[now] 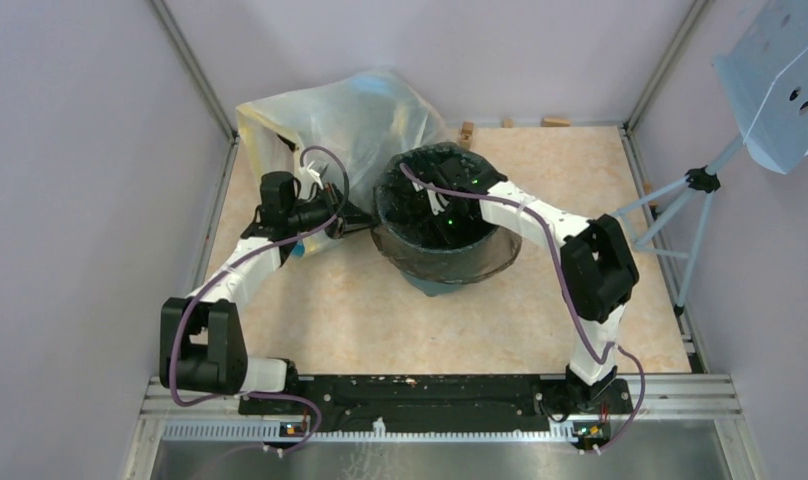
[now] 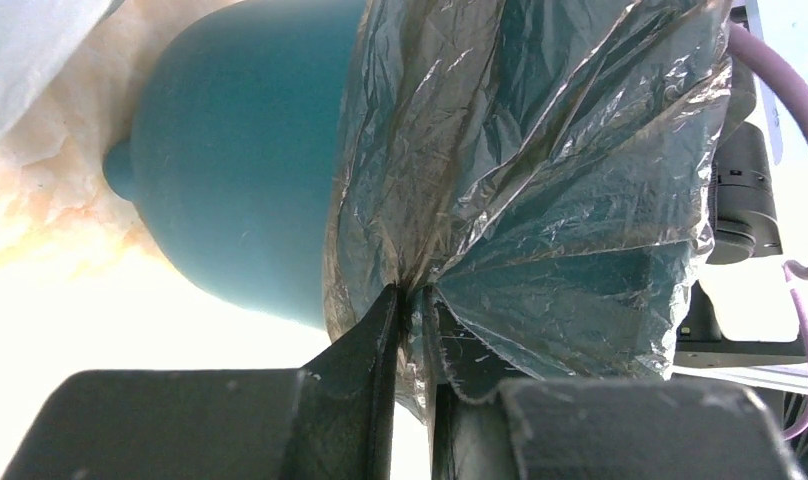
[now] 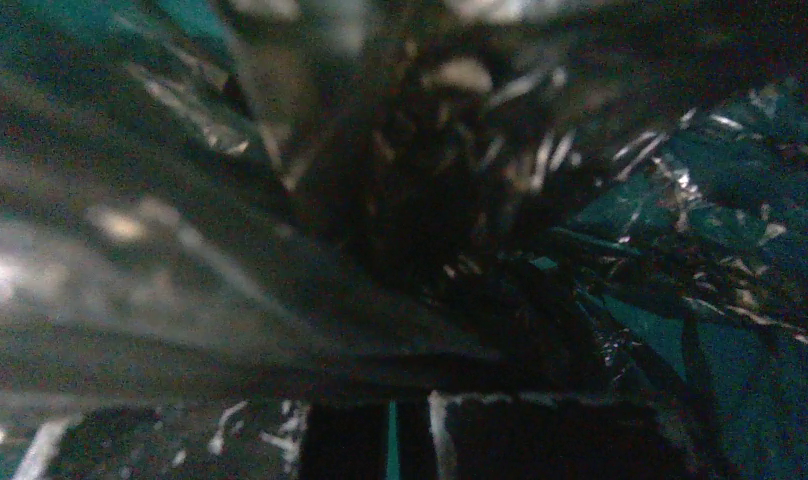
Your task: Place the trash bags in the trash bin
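The teal-blue trash bin (image 1: 435,282) stands mid-table. A glossy black trash bag (image 1: 450,250) lines it and hangs over its rim. My left gripper (image 1: 356,222) is at the bin's left side, shut on a bunched fold of the bag's edge. In the left wrist view the left gripper (image 2: 412,300) pinches the crinkled bag (image 2: 540,150) outside the bin's wall (image 2: 240,170). My right gripper (image 1: 436,206) reaches down inside the bin. In the dark right wrist view the right gripper (image 3: 392,420) shows only a thin slit between its jaws, amid black bag film (image 3: 680,200). No film shows between them.
A large translucent whitish-yellow bag (image 1: 350,110) sits behind and left of the bin, close to my left arm. Small wooden blocks (image 1: 467,130) lie by the back wall. A tripod with a perforated blue panel (image 1: 780,80) stands at the right. Walls enclose the table.
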Robot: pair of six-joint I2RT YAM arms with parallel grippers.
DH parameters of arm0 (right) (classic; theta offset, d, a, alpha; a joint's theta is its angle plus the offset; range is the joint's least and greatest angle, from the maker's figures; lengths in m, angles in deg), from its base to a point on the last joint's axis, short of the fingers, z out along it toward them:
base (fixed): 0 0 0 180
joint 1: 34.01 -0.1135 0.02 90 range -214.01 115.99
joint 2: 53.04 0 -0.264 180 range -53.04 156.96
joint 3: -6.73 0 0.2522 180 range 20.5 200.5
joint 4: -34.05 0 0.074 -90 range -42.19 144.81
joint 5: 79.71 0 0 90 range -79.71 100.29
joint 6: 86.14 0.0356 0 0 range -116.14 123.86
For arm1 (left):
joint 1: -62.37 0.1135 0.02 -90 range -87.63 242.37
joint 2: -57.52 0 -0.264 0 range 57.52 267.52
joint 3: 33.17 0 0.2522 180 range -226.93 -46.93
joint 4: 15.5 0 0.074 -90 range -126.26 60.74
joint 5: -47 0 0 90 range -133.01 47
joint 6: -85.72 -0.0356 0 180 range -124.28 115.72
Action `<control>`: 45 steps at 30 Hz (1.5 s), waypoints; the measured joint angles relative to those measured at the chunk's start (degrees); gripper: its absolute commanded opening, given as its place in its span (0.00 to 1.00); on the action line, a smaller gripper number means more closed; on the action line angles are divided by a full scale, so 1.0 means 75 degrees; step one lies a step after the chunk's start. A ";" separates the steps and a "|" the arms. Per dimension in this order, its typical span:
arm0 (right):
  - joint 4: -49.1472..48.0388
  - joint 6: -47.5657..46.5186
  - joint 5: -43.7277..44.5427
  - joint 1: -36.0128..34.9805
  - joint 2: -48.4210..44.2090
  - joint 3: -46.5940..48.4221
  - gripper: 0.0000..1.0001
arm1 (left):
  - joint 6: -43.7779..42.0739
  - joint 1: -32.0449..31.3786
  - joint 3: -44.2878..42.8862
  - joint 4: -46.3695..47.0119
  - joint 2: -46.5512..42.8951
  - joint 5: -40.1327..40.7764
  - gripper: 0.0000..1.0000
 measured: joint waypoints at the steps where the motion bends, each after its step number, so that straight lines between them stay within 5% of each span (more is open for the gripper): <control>1: -0.0052 0.0000 0.0003 0.0000 0.0000 -0.0052 0.00 | 0.0009 0.0000 0.0000 -0.0015 0.0000 0.0000 0.19; 30: -0.0551 0.0111 0.0769 -0.0009 0.0119 -0.0568 0.00 | 0.0443 0.0000 -0.0300 0.0143 0.0079 -0.0224 0.14; 45: -0.0245 0.0082 0.0831 -0.0009 -0.1574 -0.0189 0.00 | 0.0344 0.0000 -0.0300 0.0079 0.0093 -0.0216 0.15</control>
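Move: The bottom of the black trash bag, bunched inside the trash bin, lies some 5 cm ahead, 4 cm left and 6 cm below the right hand. The bin's mouth is centred about 5 cm ahead, 4 cm left and 13 cm above that hand; the white bag stands roughly 17 cm ahead and 24 cm left at its height. From the left hand, already pinching the black bag's rim, the bag bottom is about 4 cm ahead, 12 cm right and 17 cm below. The black bag's film inside the bin is pushed about 3 cm farther down by the right hand's shut fingers, which drift slightly right and pause low. The right hand then climbs nearly 10 cm, tips swinging forward some 10 degrees as they come free of the film. The left hand keeps its pinch on the rim and lifts a little under 2 cm. ##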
